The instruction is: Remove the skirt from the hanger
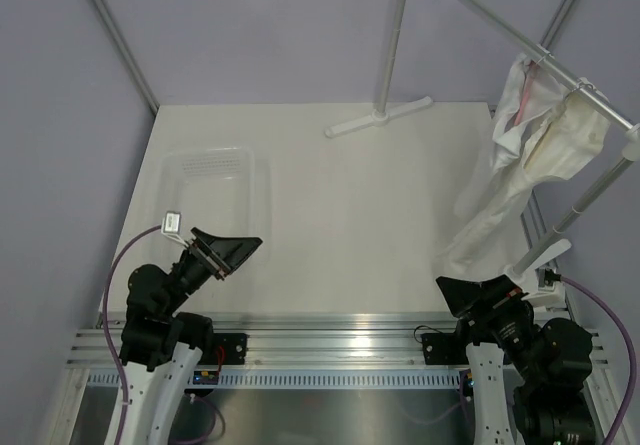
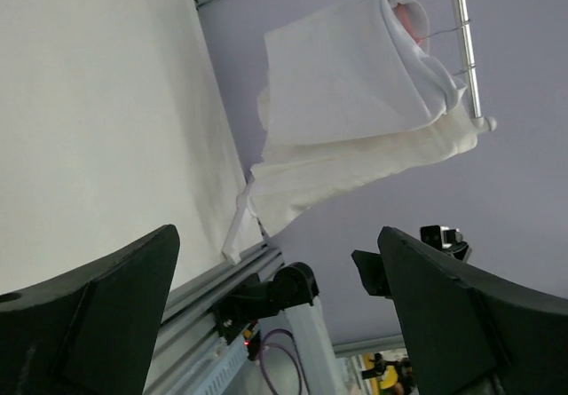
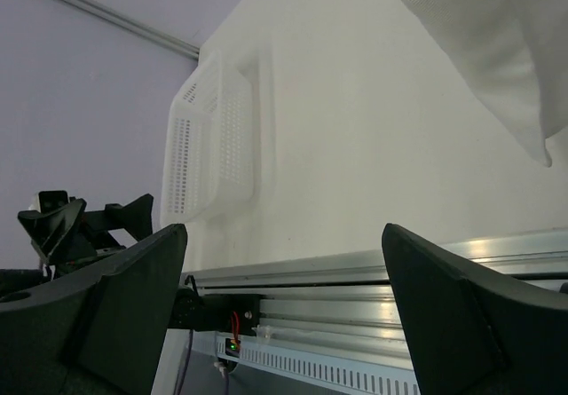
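A white skirt (image 1: pixel 520 165) hangs from a hanger (image 1: pixel 585 90) on a metal rail (image 1: pixel 520 35) at the far right; its hem reaches the table. It also shows in the left wrist view (image 2: pixel 355 120) and at the top right of the right wrist view (image 3: pixel 497 49). My left gripper (image 1: pixel 228 252) is open and empty near the table's front left, far from the skirt. My right gripper (image 1: pixel 480 292) is open and empty at the front right, just below the skirt's hem.
A clear plastic basket (image 1: pixel 208 190) sits on the white table (image 1: pixel 350 215) at the left, also in the right wrist view (image 3: pixel 213 138). The rack's foot (image 1: pixel 378 117) stands at the back. A second rack foot (image 1: pixel 540 257) stands by my right gripper.
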`<state>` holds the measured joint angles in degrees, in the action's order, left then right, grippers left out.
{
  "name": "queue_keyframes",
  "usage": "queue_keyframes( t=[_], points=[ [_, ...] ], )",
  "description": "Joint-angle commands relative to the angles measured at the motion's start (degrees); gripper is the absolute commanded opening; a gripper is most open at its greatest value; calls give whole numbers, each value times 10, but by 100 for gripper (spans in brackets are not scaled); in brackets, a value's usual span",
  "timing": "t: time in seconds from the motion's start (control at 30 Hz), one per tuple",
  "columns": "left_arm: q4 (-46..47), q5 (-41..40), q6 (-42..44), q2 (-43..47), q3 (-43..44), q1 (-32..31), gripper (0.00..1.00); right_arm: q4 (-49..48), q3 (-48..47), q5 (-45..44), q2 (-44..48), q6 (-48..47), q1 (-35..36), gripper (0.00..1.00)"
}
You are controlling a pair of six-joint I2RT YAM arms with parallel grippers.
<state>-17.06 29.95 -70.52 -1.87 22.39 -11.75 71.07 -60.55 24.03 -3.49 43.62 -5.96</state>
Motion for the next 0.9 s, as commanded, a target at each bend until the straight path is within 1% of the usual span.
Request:
queue_keyframes(
  t=[0.0,0.03,0.07,0.1,0.13,0.2,0.23,0.27,0.3,0.33,0.37,0.4,0.43,0.47,0.53,0.6,0.63,0.73,0.77,0.83,0.87],
  points=[
    [-2,15,103,-72,76,0,99,5,-2,-13,0,-23,-2,99],
    [-13,10,112,-95,108,0,99,2,-2,-12,0,-27,-2,99],
    [-10,7,119,-141,120,0,99,0,-3,-11,-1,-30,-2,99],
    [-3,8,123,-162,130,-1,99,-1,-4,-14,-8,-32,-2,99],
    [19,12,123,-202,146,-6,99,2,-7,-15,-13,-33,-2,99],
    [33,-2,128,-239,165,-25,99,11,-14,-15,-32,-45,-2,99],
    [33,-15,136,-260,180,-64,99,14,-17,-15,-41,-51,-2,99],
    [27,-56,150,-280,219,-91,99,15,-21,-14,-49,-58,-2,99],
    [14,-82,176,-321,243,-123,99,15,-28,-19,-57,-68,-2,99],
    [-8,-114,187,-341,266,-185,99,17,-33,-26,-75,-72,-2,99],
    [-17,-166,201,-363,312,-214,99,21,-50,-36,-84,-74,-2,99],
    [-26,-190,216,-402,334,-243,99,26,-61,-58,-101,-76,-2,99],
    [-33,-229,221,-421,353,-294,99,30,-74,-68,-112,-78,-2,100],
    [-34,-243,229,-442,394,-314,99,39,-103,-77,-121,-79,-2,99],
    [-46,-283,251,-499,439,-367,99,48,-132,-100,-138,-80,-2,99],
    [-53,-307,276,-535,498,-392,99,63,-172,-128,-148,-78,-2,99],
    [-55,-325,282,-559,512,-409,99,68,-184,-139,-151,-78,-2,99],
    [-29,-355,296,-584,531,-433,99,89,-244,-166,-179,-73,-2,100],
    [-22,-366,297,-587,529,-439,99,101,-282,-171,-190,-73,-2,99],
    [-1,-369,295,-592,515,-450,99,109,-318,-186,-223,-76,-2,99],
    [5,-368,293,-596,508,-453,99,119,-359,-208,-235,-79,-2,99]
  ],
)
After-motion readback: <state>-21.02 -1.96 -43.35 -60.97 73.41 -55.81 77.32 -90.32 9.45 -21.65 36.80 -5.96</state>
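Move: The skirt hangs on its hanger, its middle roughly 28 cm ahead of the right hand, 13 cm to its right and about 5 cm above it. The hanger is directly over the skirt, some 30 cm above that hand, and the rack's near foot stands about 16 cm ahead, 23 cm right and 27 cm below. From the left hand the skirt's middle is some 20 cm ahead, 54 cm right and a little above. Towards the still-distant skirt, the open left hand first eases forward and up, then sweeps right while climbing, about 16 cm across and 12 cm up, rolling its left side up by some 25 degrees while turning slightly clockwise. The open right hand, after a short pause, rises about 10 cm towards the hanger's height and drifts right, also turning clockwise; neither touches the cloth. ##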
